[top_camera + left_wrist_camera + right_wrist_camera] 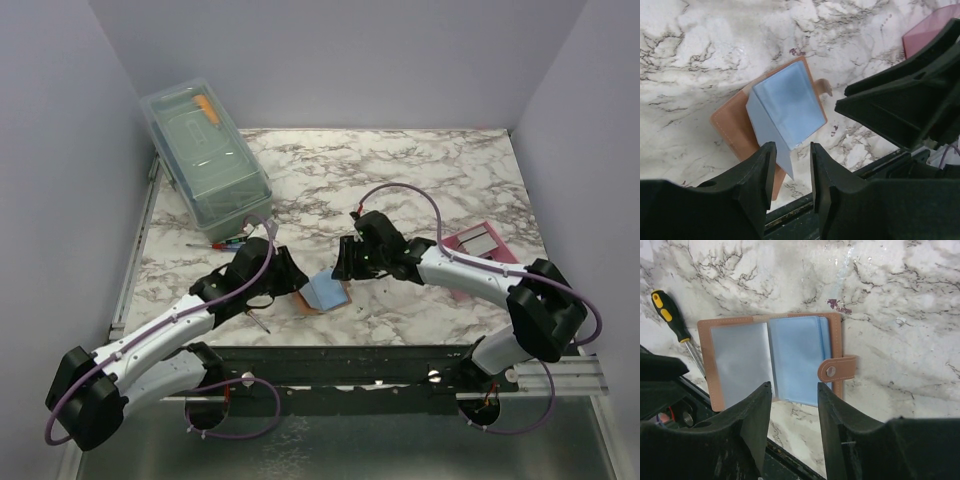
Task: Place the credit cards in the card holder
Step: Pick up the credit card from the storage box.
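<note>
The card holder [322,293] lies open near the table's front edge: tan leather with pale blue sleeves inside. In the left wrist view one sleeve of the card holder [785,102] stands up at an angle. In the right wrist view the card holder [740,357] lies flat, its snap strap [836,369] to the right. My left gripper [792,160] is open just short of it, with nothing gripped. My right gripper [794,395] is open too and hovers over its near edge. No loose credit cards show; I cannot tell whether the blue sleeves hold any.
A pink slotted tray [478,250] with a pale flat piece in it sits at the right. A clear lidded box [205,165] stands at the back left, small tools [228,243] in front of it. A yellow-and-black screwdriver [670,315] lies left of the holder. The black rail [400,355] runs along the front.
</note>
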Tool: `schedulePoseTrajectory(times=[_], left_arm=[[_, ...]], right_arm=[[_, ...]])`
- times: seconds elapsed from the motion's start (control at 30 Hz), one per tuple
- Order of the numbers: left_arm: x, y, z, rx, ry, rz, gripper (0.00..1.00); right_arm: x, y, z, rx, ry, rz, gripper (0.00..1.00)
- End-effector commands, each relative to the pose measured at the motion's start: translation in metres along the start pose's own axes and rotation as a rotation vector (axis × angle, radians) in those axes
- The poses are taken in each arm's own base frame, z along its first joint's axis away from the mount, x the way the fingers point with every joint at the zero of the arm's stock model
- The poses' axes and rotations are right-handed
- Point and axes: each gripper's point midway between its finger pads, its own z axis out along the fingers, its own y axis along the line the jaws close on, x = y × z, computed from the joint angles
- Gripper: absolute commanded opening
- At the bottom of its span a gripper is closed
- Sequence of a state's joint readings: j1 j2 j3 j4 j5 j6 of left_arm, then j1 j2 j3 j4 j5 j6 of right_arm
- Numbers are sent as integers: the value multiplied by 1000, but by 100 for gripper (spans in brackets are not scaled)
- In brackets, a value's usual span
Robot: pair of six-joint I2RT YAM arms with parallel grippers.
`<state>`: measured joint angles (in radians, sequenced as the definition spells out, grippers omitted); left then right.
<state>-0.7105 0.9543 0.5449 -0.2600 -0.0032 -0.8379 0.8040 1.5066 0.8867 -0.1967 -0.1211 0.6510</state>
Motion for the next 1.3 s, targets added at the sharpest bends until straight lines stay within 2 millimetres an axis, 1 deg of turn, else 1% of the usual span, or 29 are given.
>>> schedulePoseTrajectory(times=[0.0,0.07,0.17,0.23,0.3,0.37,0.4,0.43,0.47,0.57,0.63,0.67,0.77,0.93,1.07,1.13,1.23,1.27], left_arm=[[-11,-23,-17,80,-3,28,40],[-15,-30,-22,101,-3,36,42],[-19,-42,-29,140,2,48,45],[-22,-54,-34,179,13,66,49],[-25,-65,-40,211,29,99,54],[-33,-78,-49,243,31,142,60],[-35,-83,-53,255,34,166,63],[-35,-84,-56,262,38,189,66],[-39,-90,-61,278,32,210,68],[-41,-98,-69,315,36,241,71],[-37,-103,-72,345,61,241,71],[-35,-106,-73,361,73,240,71],[-29,-110,-75,401,101,241,71],[-24,-114,-76,439,116,243,72],[-20,-114,-76,453,127,240,72],[-20,-113,-76,452,124,240,73],[-19,-112,-75,449,126,239,73],[-19,-112,-76,451,127,239,73]], right_arm=[[-10,-9,-11,84,-17,-22,46],[-13,-12,-13,111,-24,-12,48],[-24,-30,-24,190,-72,23,50],[-34,-42,-36,233,-104,49,51],[-45,-63,-54,322,-140,101,53],[-56,-93,-83,442,-197,188,56],[-62,-107,-101,494,-240,235,60],[-66,-120,-118,536,-283,282,65],[-72,-131,-137,555,-335,327,72],[-87,-166,-187,601,-501,457,91],[-93,-185,-207,623,-578,507,99],[-94,-193,-211,622,-595,532,100],[-99,-214,-209,611,-598,608,100],[-93,-253,-207,646,-613,742,100],[-85,-277,-202,628,-601,811,100],[-80,-286,-198,599,-599,834,100],[-78,-296,-197,598,-612,838,99],[-77,-296,-193,576,-598,843,99]])
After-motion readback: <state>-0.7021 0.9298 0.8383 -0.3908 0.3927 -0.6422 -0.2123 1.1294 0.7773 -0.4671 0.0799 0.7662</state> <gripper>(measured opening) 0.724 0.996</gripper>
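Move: Far off to the right hand's right, about 35 cm across and only some 4 cm farther forward, stands the pink storage box with the credit cards, its middle roughly 4 cm lower than that hand. The open card holder lies about 5 cm to the right hand's left, 2 cm back and 6 cm below. From the left hand the storage box is some 43 cm to the right, 5 cm ahead and 6 cm lower. Swinging some 35 cm to the right, away from the card holder and towards the storage box, the right hand also goes about 7 cm forward, arching up and then sinking over the box. It turns roughly 70 degrees clockwise while its fingers spread fully open. The left hand rises about 12 cm off the holder, opening wider and turning some 25 degrees clockwise. ##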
